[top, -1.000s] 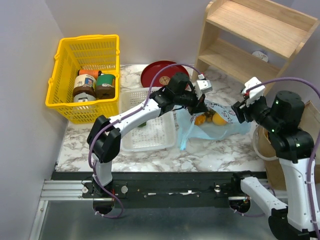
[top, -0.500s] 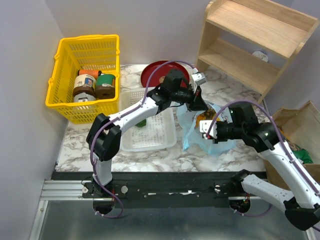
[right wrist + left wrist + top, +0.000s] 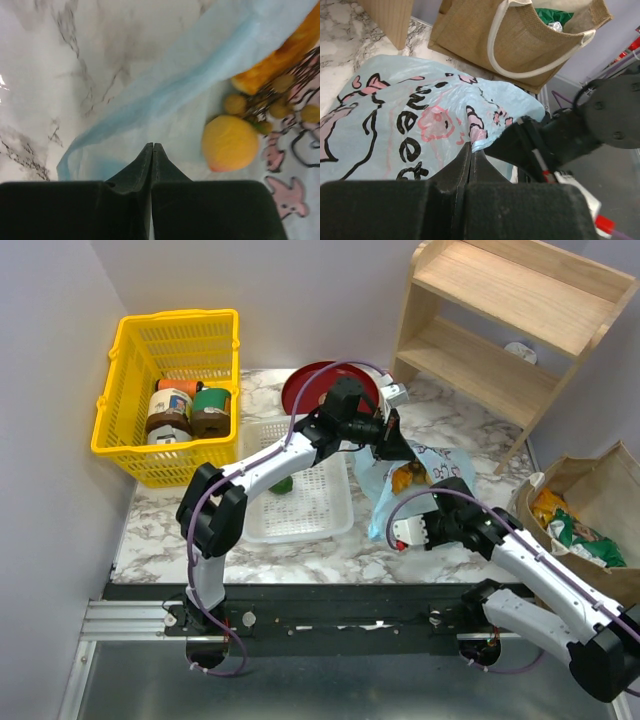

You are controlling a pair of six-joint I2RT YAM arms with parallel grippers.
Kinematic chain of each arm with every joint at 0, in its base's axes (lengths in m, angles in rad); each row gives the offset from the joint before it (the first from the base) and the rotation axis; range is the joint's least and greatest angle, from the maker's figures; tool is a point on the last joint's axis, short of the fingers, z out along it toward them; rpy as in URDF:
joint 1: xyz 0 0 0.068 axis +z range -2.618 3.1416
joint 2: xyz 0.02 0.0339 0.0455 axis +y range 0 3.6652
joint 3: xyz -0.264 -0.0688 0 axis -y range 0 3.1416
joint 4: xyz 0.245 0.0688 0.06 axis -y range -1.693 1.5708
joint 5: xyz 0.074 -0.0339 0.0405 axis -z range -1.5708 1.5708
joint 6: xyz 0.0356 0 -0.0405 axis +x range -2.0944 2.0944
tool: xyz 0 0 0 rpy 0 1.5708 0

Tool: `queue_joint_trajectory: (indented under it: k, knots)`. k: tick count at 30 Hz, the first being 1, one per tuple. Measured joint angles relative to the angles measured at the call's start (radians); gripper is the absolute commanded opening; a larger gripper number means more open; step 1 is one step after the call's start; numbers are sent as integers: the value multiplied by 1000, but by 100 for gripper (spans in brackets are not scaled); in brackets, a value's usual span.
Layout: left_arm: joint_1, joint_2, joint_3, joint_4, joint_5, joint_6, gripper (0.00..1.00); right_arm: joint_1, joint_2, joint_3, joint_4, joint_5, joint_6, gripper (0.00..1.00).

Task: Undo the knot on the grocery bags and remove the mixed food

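The light-blue plastic bag (image 3: 445,465) with dark print lies on the marble and is lifted at its far left. My left gripper (image 3: 395,445) is shut on a fold of its film (image 3: 479,144). My right gripper (image 3: 405,532) is at the bag's near edge, jaws together and empty above the pale film (image 3: 165,125). Through the plastic I see an orange (image 3: 230,142), small brown fruits (image 3: 280,100) and an orange-glazed doughnut (image 3: 280,65). The brown paper bag (image 3: 560,475) stands open at the right, holding a yellow-orange packet (image 3: 548,505) and a green crisp bag (image 3: 580,535). A green lime (image 3: 283,485) lies in the white tray.
A yellow basket (image 3: 120,390) with jars stands at the back left. The white mesh tray (image 3: 300,515) is beside the bag and a red plate (image 3: 315,385) lies behind it. A wooden shelf (image 3: 500,320) is at the back right.
My right arm has swung from the right side down to the bag's near edge, and its jaws have shut there. The left gripper has kept its hold and shifted slightly.
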State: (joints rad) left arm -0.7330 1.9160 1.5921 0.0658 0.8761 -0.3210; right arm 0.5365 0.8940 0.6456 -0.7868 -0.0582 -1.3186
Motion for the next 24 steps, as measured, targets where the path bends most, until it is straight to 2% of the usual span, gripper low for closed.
queue_joint_trajectory:
  k: [3, 8, 11, 12, 15, 18, 20, 21, 23, 24]
  knots:
    - [1, 0, 0, 0, 10, 11, 0, -19, -5, -21, 43, 71, 18, 10]
    - [11, 6, 0, 1, 27, 16, 0, -45, 64, 34, 125, 111, 159, 17]
    - [23, 31, 10, 5, 42, 8, 0, -86, 188, 126, 143, 108, 267, 29]
    - [26, 40, 15, 6, 45, 5, 0, -112, 252, 177, 148, 107, 315, 44]
    - [54, 82, 55, 21, 43, -5, 0, -162, 367, 254, 160, 85, 378, 57]
    - [88, 107, 77, 32, 47, -22, 0, -199, 433, 295, 186, 78, 414, 64]
    - [101, 122, 81, 60, 47, -43, 0, -205, 465, 317, 188, 72, 423, 65]
    - [106, 128, 80, 74, 47, -57, 2, -206, 481, 325, 192, 70, 428, 65]
    - [113, 142, 78, 103, 47, -84, 20, -211, 505, 335, 197, 67, 431, 66]
    - [117, 148, 75, 117, 46, -92, 26, -214, 516, 337, 202, 65, 432, 65]
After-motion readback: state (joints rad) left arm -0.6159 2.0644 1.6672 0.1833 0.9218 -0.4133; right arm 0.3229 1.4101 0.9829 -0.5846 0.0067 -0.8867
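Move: The round yellow fruit lies in the opened grocery bag, nearly straight ahead of my right hand, about 12 cm out and 5 cm below its tips. Beside it, the twiggy bunch of brown fruit sits roughly 13 cm ahead and 4 cm left of that hand, the orange bread roll about 10 cm ahead and 6 cm left. From my left hand, which pinches the bag's rim, the yellow fruit is some 5 cm back, 6 cm right and 12 cm below. I swing my right hand forward about 12 cm into the bag's mouth, towards the yellow fruit, lifting a little and easing down again while it turns some 35 degrees clockwise and its nearly shut fingers spread wide. With my left hand I keep the rim pinched and draw it about 7 cm forward, sinking slightly. ##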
